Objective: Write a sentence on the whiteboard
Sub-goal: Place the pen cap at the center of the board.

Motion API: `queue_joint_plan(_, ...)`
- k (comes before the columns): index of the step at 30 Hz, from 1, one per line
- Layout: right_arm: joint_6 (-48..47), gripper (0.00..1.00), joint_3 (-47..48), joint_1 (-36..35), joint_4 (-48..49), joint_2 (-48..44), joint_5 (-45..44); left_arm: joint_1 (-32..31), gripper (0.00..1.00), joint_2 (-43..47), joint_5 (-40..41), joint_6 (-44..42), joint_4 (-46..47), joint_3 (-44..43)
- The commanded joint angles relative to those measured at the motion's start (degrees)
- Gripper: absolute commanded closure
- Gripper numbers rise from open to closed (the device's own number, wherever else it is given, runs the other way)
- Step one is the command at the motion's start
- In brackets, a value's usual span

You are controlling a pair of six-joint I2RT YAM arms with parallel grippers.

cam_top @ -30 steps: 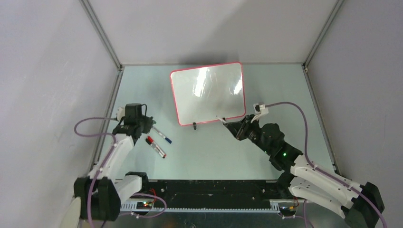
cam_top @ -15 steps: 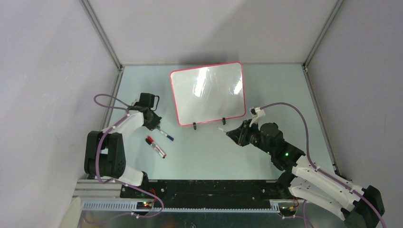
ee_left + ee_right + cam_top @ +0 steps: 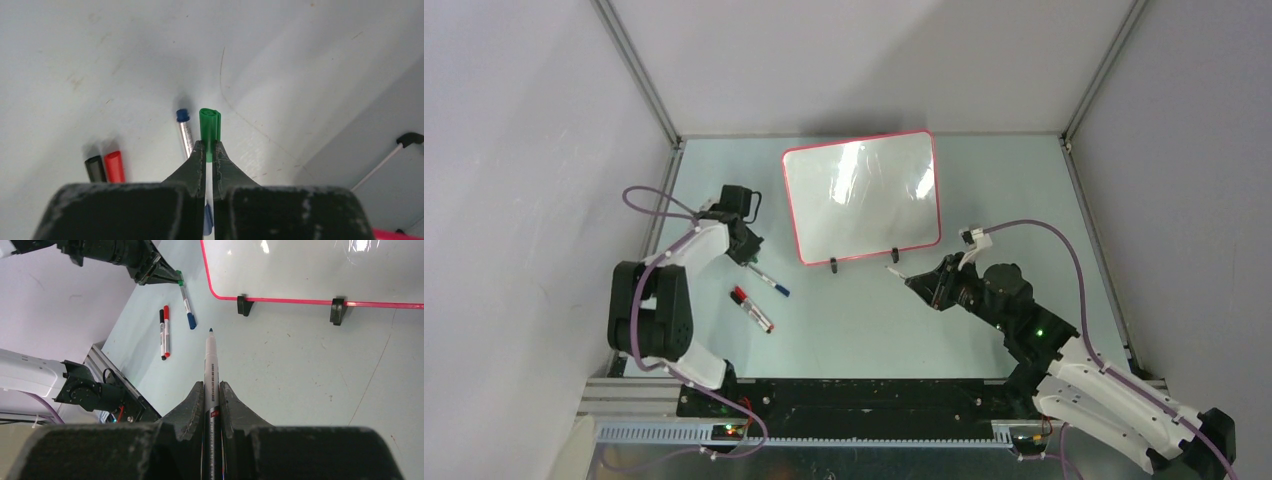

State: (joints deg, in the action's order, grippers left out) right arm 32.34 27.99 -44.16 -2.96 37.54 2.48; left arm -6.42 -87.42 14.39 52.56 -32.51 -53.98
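The whiteboard (image 3: 861,195) stands tilted on two black clip feet at the back of the table, and its red-rimmed lower edge (image 3: 300,300) shows in the right wrist view. My right gripper (image 3: 916,283) (image 3: 211,390) is shut on an uncapped marker (image 3: 210,360). The marker's dark tip (image 3: 890,269) points toward the board's near edge and stays short of it. My left gripper (image 3: 748,260) (image 3: 210,150) hovers left of the board, shut on a small green cap (image 3: 209,125) (image 3: 179,276).
A blue-capped marker (image 3: 769,283) (image 3: 185,132) lies on the table just under the left gripper. A red marker (image 3: 752,309) (image 3: 114,165) and a black one (image 3: 94,167) lie side by side nearer the front. Grey walls close in the left, back and right.
The left arm has swung and lowered the green cap toward the table. The right gripper has drawn back from the board's edge with the marker.
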Motion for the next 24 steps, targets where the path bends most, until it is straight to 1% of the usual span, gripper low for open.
queue_joint_plan(1, -0.4, 1.00, 0.4, -0.1, 0.1, -1.4, 0.8, 0.7, 1.00, -5.0, 1.4, -0.2, 0.3, -3.7)
queue_joint_plan(3, -0.6, 1.00, 0.3, -0.1, -0.7, -2.0, 0.6, 1.3, 0.98, -6.5, 2.8, 0.1, -0.3, -3.8)
queue_joint_plan(6, -0.8, 1.00, 0.3, -0.1, -1.8, -2.7, -0.1, 1.9, 0.87, -7.3, 3.0, -0.1, -0.3, -3.6)
queue_joint_plan(7, -1.0, 1.00, 0.3, -0.1, -2.1, -3.0, -0.3, 2.0, 0.85, -7.0, 2.8, -0.6, 0.0, -3.2)
queue_joint_plan(9, -1.1, 1.00, 0.4, -0.1, -2.1, -3.1, -0.4, 2.1, 0.78, -5.7, 2.0, -1.0, 0.7, -2.6)
queue_joint_plan(10, -1.2, 1.00, 0.4, -0.1, -2.0, -3.2, -0.4, 2.2, 0.71, -4.3, 1.9, -1.2, 0.8, -2.4)
queue_joint_plan(11, -1.3, 1.00, 0.4, 0.0, -2.0, -3.1, -0.4, 2.2, 0.67, -3.5, 1.9, -1.6, 0.7, -2.2)
queue_joint_plan(13, -1.5, 1.00, 0.7, 0.1, -2.2, -2.9, -0.3, 2.1, 0.45, -0.6, 2.9, -1.7, 0.0, -1.9)
queue_joint_plan(14, -2.0, 1.00, 1.1, 0.2, -2.2, -2.6, -0.2, 2.2, 0.40, 1.5, 3.6, -1.7, -0.8, -1.7)
queue_joint_plan(15, -2.3, 1.00, 1.4, 0.3, -2.5, -2.5, -0.1, 2.2, 0.32, 2.6, 4.4, -1.8, -1.3, -1.6)
queue_joint_plan(18, -3.4, 1.00, 2.7, 0.5, -3.6, -1.5, -0.4, 2.2, 0.27, 8.0, 4.1, -3.3, -1.5, -1.2)
queue_joint_plan(19, -3.5, 1.00, 3.2, 0.6, -3.7, -1.4, -0.5, 2.2, 0.25, 9.2, 2.1, -5.2, 1.7, 0.3)
queue_joint_plan(20, -3.9, 1.00, 3.4, 0.8, -3.8, -1.1, -0.6, 2.3, 0.24, 12.6, 0.4, -8.1, 4.2, 3.4)
queue_joint_plan(21, -4.0, 1.00, 3.9, 1.0, -3.9, -1.0, -0.7, 2.2, 0.22, 16.6, -2.5, -9.2, 10.1, 5.1)
queue_joint_plan(22, -4.4, 1.00, 4.1, 1.2, -3.9, -0.8, -0.6, 2.1, 0.21, 18.9, -3.7, -10.7, 13.3, 9.4)
queue_joint_plan(23, -4.6, 1.00, 4.7, 1.3, -3.9, -0.7, -0.6, 2.2, 0.18, 23.4, -7.1, -11.6, 20.1, 11.8)
queue_joint_plan(24, -4.9, 1.00, 5.0, 1.7, -4.1, -0.5, -0.9, 2.2, 0.15, 25.3, -8.8, -13.2, 23.9, 15.9)
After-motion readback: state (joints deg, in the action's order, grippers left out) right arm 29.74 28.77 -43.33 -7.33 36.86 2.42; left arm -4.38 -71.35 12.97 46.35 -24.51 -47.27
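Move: The left hand still pinches the green pen cap upright, some 4 cm above the table spot right under its fingers where the cap will be set. The blue marker's middle lies about 5 cm back and 5 cm right, its far end close to that spot. The red and black marker pair is some 12 cm back and 1 cm right; the whiteboard's near left corner is about 13 cm right, level with the hand. From the right hand, the spot lies roughly 10 cm ahead, 36 cm left and 19 cm below. The left hand lowers the green cap about 3 cm, almost straight down to the table beside the far end of the blue marker, drifting about a centimetre left, and its shut fingers start to part on the way down. It then spreads them wide, lets go of the cap and climbs some 9 cm from the lowest point, the fingers swinging up and outward by about 15 degrees late in the rise. ##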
